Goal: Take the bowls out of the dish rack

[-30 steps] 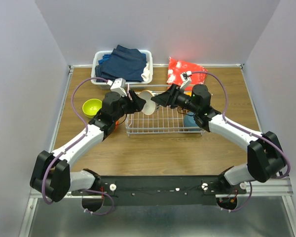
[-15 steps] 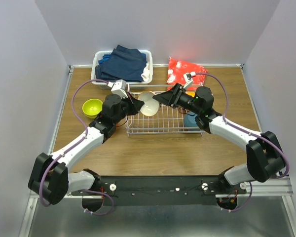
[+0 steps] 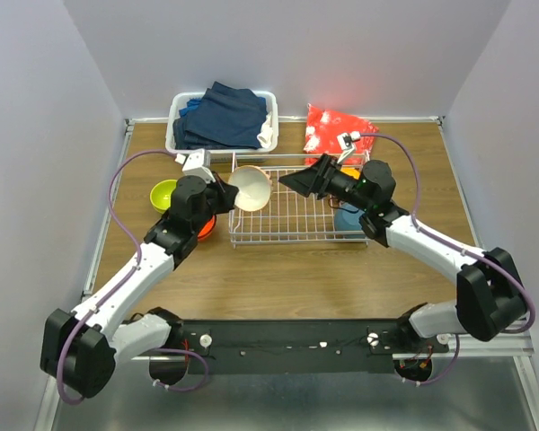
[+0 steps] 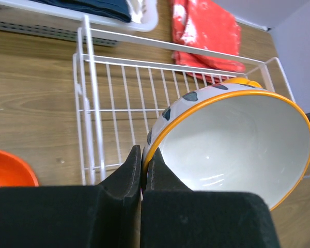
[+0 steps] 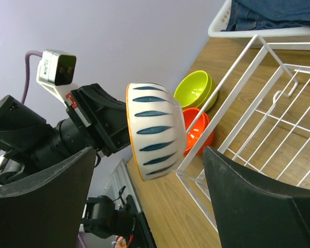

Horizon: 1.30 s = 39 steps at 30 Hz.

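Observation:
My left gripper [image 3: 225, 190] is shut on the rim of a white bowl with dark ribbed stripes [image 3: 251, 187] and an orange edge. It holds the bowl tilted above the left end of the white wire dish rack [image 3: 292, 220]. In the left wrist view the fingers [image 4: 130, 170] pinch the rim of the striped bowl [image 4: 232, 144]. My right gripper [image 3: 296, 180] is open over the rack, apart from the bowl. The right wrist view shows the striped bowl [image 5: 155, 129] beyond the open right gripper [image 5: 149, 151]. A lime green bowl [image 3: 166, 193] and a red-orange bowl [image 3: 203, 226] sit on the table left of the rack.
A teal bowl [image 3: 346, 219] and a yellow-orange bowl [image 3: 350, 172] show at the rack's right end, partly hidden by the right arm. A white tub of dark blue clothes [image 3: 223, 118] and a red cloth [image 3: 337, 130] lie at the back.
The left gripper shut on the striped bowl's rim and carried it left. The right gripper opened, let the bowl go and drew back to the right.

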Tool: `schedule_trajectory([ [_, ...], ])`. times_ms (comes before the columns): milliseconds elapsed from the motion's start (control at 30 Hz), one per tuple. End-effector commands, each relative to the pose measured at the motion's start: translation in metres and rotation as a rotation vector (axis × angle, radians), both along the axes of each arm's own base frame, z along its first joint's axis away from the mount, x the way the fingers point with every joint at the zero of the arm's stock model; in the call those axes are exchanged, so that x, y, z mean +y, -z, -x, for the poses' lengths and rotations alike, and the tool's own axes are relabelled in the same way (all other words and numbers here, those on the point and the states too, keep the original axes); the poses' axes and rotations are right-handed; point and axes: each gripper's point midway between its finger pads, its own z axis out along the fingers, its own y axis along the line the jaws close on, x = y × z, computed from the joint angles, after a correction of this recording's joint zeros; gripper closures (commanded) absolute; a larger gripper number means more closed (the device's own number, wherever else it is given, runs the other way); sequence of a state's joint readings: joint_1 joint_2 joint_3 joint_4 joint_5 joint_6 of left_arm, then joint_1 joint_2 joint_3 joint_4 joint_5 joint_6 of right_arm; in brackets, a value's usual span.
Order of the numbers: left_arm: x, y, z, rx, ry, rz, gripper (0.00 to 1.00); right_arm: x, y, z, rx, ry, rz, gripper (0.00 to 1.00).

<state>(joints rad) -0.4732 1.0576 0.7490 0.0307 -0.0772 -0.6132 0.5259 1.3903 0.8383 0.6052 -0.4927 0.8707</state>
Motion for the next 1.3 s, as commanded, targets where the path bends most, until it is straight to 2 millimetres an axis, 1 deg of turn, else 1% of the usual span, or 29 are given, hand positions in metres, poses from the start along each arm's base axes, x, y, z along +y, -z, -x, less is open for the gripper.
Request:
schedule_trajectory([
  [0, 0.041, -0.018, -0.002, -0.019, -0.126, -0.067, 1.00, -0.010, 0.002, 0.001, -0.059, 0.041, 0.088, 0.07],
  [33, 0.054, -0.024, -0.006, -0.017, -0.164, -0.075, 1.00, -0.013, 0.003, -0.002, -0.064, 0.064, 0.103, 0.07],
  [67, 0.062, -0.024, -0.006, -0.003, -0.184, -0.088, 1.00, -0.015, 0.004, -0.003, -0.081, 0.075, 0.124, 0.07],
  [100, 0.073, -0.014, -0.002, 0.050, -0.205, -0.115, 1.00, -0.017, 0.005, -0.003, -0.079, 0.084, 0.142, 0.07],
  [133, 0.082, -0.015, -0.003, 0.066, -0.229, -0.120, 1.00, -0.021, 0.007, -0.006, -0.079, 0.108, 0.158, 0.07],
  [167, 0.103, -0.012, -0.005, 0.091, -0.287, -0.126, 1.00, -0.023, 0.007, -0.006, -0.097, 0.115, 0.177, 0.06],
  [200, 0.114, -0.002, 0.001, 0.145, -0.311, -0.143, 1.00, -0.025, 0.009, -0.006, -0.094, 0.123, 0.193, 0.06],
  [233, 0.125, 0.000, 0.003, 0.168, -0.345, -0.142, 1.00, -0.027, 0.011, -0.007, -0.096, 0.132, 0.205, 0.06],
  [267, 0.145, 0.002, 0.005, 0.188, -0.407, -0.142, 1.00, -0.029, 0.013, -0.009, -0.107, 0.146, 0.223, 0.06],
  [300, 0.157, 0.009, 0.013, 0.225, -0.452, -0.160, 1.00, -0.031, 0.015, -0.009, -0.106, 0.154, 0.235, 0.06],
  [367, 0.175, 0.011, 0.021, 0.245, -0.513, -0.176, 1.00, -0.035, 0.018, -0.011, -0.116, 0.176, 0.264, 0.06],
  [400, 0.190, 0.017, 0.028, 0.283, -0.562, -0.189, 1.00, -0.037, 0.020, -0.012, -0.111, 0.180, 0.272, 0.06],
  [467, 0.213, 0.021, 0.038, 0.316, -0.650, -0.215, 1.00, -0.039, 0.021, -0.012, -0.120, 0.193, 0.287, 0.06],
  [500, 0.229, 0.028, 0.047, 0.354, -0.704, -0.222, 1.00, -0.040, 0.023, -0.012, -0.116, 0.193, 0.295, 0.06],
  [600, 0.249, 0.042, 0.061, 0.401, -0.775, -0.207, 1.00, -0.045, 0.023, -0.010, -0.129, 0.203, 0.315, 0.06],
  [633, 0.262, 0.052, 0.070, 0.435, -0.827, -0.194, 1.00, -0.046, 0.022, -0.010, -0.134, 0.207, 0.318, 0.06],
  [667, 0.266, 0.056, 0.073, 0.443, -0.839, -0.180, 1.00, -0.049, 0.020, -0.010, -0.143, 0.226, 0.324, 0.06],
  [700, 0.270, 0.062, 0.074, 0.450, -0.861, -0.170, 1.00, -0.052, 0.022, -0.010, -0.140, 0.236, 0.336, 0.06],
  [733, 0.275, 0.073, 0.080, 0.479, -0.890, -0.161, 1.00, -0.054, 0.021, -0.011, -0.145, 0.245, 0.338, 0.06],
  [800, 0.278, 0.085, 0.080, 0.502, -0.904, -0.143, 1.00, -0.059, 0.019, -0.011, -0.155, 0.270, 0.351, 0.05],
  [867, 0.278, 0.106, 0.081, 0.555, -0.918, -0.110, 1.00, -0.063, 0.018, -0.012, -0.159, 0.291, 0.358, 0.05],
  [900, 0.276, 0.109, 0.074, 0.546, -0.900, -0.079, 1.00, -0.064, 0.018, -0.012, -0.158, 0.296, 0.361, 0.05],
  [967, 0.273, 0.128, 0.072, 0.586, -0.895, -0.036, 1.00, -0.067, 0.016, -0.011, -0.167, 0.305, 0.365, 0.05],
  [1000, 0.270, 0.130, 0.065, 0.575, -0.870, -0.011, 1.00, -0.068, 0.016, -0.010, -0.168, 0.308, 0.366, 0.05],
  [1067, 0.270, 0.143, 0.062, 0.613, -0.870, 0.002, 1.00, -0.071, 0.016, -0.010, -0.172, 0.320, 0.373, 0.04],
  [1100, 0.272, 0.146, 0.061, 0.620, -0.872, 0.009, 1.00, -0.072, 0.017, -0.010, -0.171, 0.323, 0.379, 0.04],
  [1167, 0.269, 0.157, 0.058, 0.652, -0.846, 0.031, 1.00, -0.074, 0.018, -0.011, -0.174, 0.332, 0.389, 0.04],
  [1200, 0.270, 0.158, 0.053, 0.634, -0.843, 0.046, 1.00, -0.075, 0.018, -0.010, -0.175, 0.336, 0.389, 0.04],
  [1267, 0.271, 0.167, 0.053, 0.658, -0.841, 0.101, 1.00, -0.076, 0.019, -0.012, -0.174, 0.348, 0.391, 0.04],
])
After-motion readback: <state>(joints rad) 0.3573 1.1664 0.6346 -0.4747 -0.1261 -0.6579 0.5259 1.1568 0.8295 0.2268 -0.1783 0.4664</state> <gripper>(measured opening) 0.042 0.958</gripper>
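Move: My left hand holds the white bowl by its rim. The bare patch it is bound for lies about 23 cm left, 7 cm back and 21 cm below; the green bowls stand some 20 cm left and 5 cm ahead, the orange bowls 12 cm left and 3 cm back, both about 19 cm lower. From my right hand, the yellow bowl lies about 14 cm right, 7 cm ahead and 20 cm down, with the blue bowl 9 cm nearer me than the yellow one and 3 cm farther right. Keeping the rim pinched, I sweep my left hand about 27 cm left, drawing back towards the end of the sweep, away from the rack and beyond the orange bowls; then I sink steeply towards the bare table, some 17 cm lower in all, turning counter-clockwise and tipping the fingers down. My empty right hand, still wide open, eases 6 cm right towards the yellow bowl, rolling and turning clockwise. ##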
